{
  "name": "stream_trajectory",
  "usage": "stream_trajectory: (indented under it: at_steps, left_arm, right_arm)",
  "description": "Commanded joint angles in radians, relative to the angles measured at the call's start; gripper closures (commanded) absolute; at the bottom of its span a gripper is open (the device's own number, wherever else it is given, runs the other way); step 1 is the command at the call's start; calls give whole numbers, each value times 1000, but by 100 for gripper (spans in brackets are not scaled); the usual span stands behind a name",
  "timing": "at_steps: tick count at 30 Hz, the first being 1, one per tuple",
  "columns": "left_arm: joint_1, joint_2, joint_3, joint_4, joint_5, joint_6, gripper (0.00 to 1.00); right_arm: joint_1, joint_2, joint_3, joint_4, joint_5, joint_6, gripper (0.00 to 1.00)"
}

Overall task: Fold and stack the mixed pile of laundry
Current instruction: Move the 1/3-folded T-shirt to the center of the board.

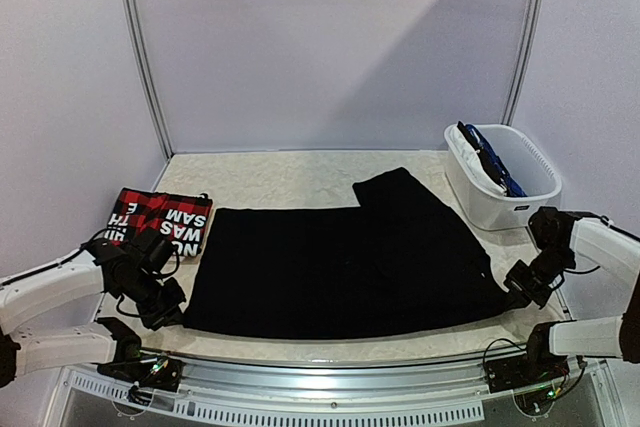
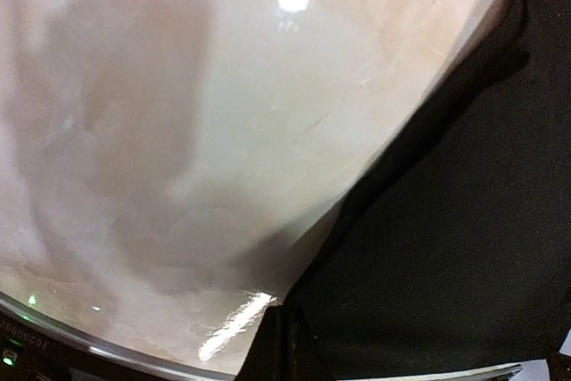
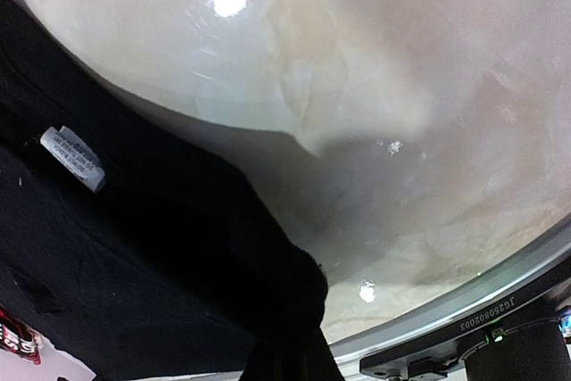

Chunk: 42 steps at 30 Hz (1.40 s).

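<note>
A plain black garment lies spread flat across the middle of the table, with one flap folded over at its far right. My left gripper is shut on its near left corner. In the left wrist view the black cloth runs up from the closed fingertips, with a shadow under its edge. My right gripper is shut on the near right corner, where the cloth bunches at the fingertips. A folded red-black plaid garment with white lettering lies at the left.
A white plastic basket stands at the back right with a blue garment inside it. A white label shows on the black cloth. The table's metal front rail runs just in front of both grippers.
</note>
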Motion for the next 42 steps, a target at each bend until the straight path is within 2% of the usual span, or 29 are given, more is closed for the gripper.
stream_trajectory:
  at_steps: [1, 5, 11, 16, 25, 28, 33, 38, 42]
  left_arm:
    - [-13, -20, -6, -67, -30, -35, 99]
    - [-14, -13, 25, -113, -54, -21, 94]
    - [-15, -91, 67, -166, -117, -20, 75]
    - [-15, -119, 102, -214, -166, -9, 59]
    - [-15, -152, 233, -237, -285, 97, 27]
    - [-14, -136, 279, -241, -317, 136, 21]
    - [-13, -72, 383, -234, -371, 239, 2]
    - [-14, 46, 542, -213, -417, 372, 0]
    - [-13, 138, 641, -161, -400, 467, 1]
  right_arm:
    - [-6, -21, 0, -33, 63, 11, 97]
    - [-6, -30, 7, -35, 68, 3, 76]
    - [-5, -70, 73, -76, 109, -11, 38]
    - [-5, -80, 169, -100, 130, -55, 25]
    - [11, -87, 424, -104, 128, -209, 19]
    - [68, -72, 529, -77, 149, -247, 18]
    - [184, -18, 678, -11, 177, -295, 16]
    - [247, 97, 805, 87, 144, -378, 16]
    - [276, 236, 924, 134, 93, -446, 16]
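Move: Both closed grippers hold the black T-shirt's near corners just off the board. From the left hand, the T-shirt's middle lies about 37 cm to the right and 11 cm ahead, and the folded plaid shirt some 25 cm ahead and 10 cm to the left. From the right hand, the T-shirt's middle is roughly 38 cm to the left and 9 cm ahead, and the laundry basket about 30 cm ahead and 5 cm to the right. Open both grippers wide and let go of the T-shirt's near corners, easing back barely a centimetre first. Then lift clear and swing forward: the left up about 16 cm and forward 10, the right faster, up some 25 cm and forward 18, drifting a little left. Tip the fingers forward as they rise, the right turning much more and also counter-clockwise. ##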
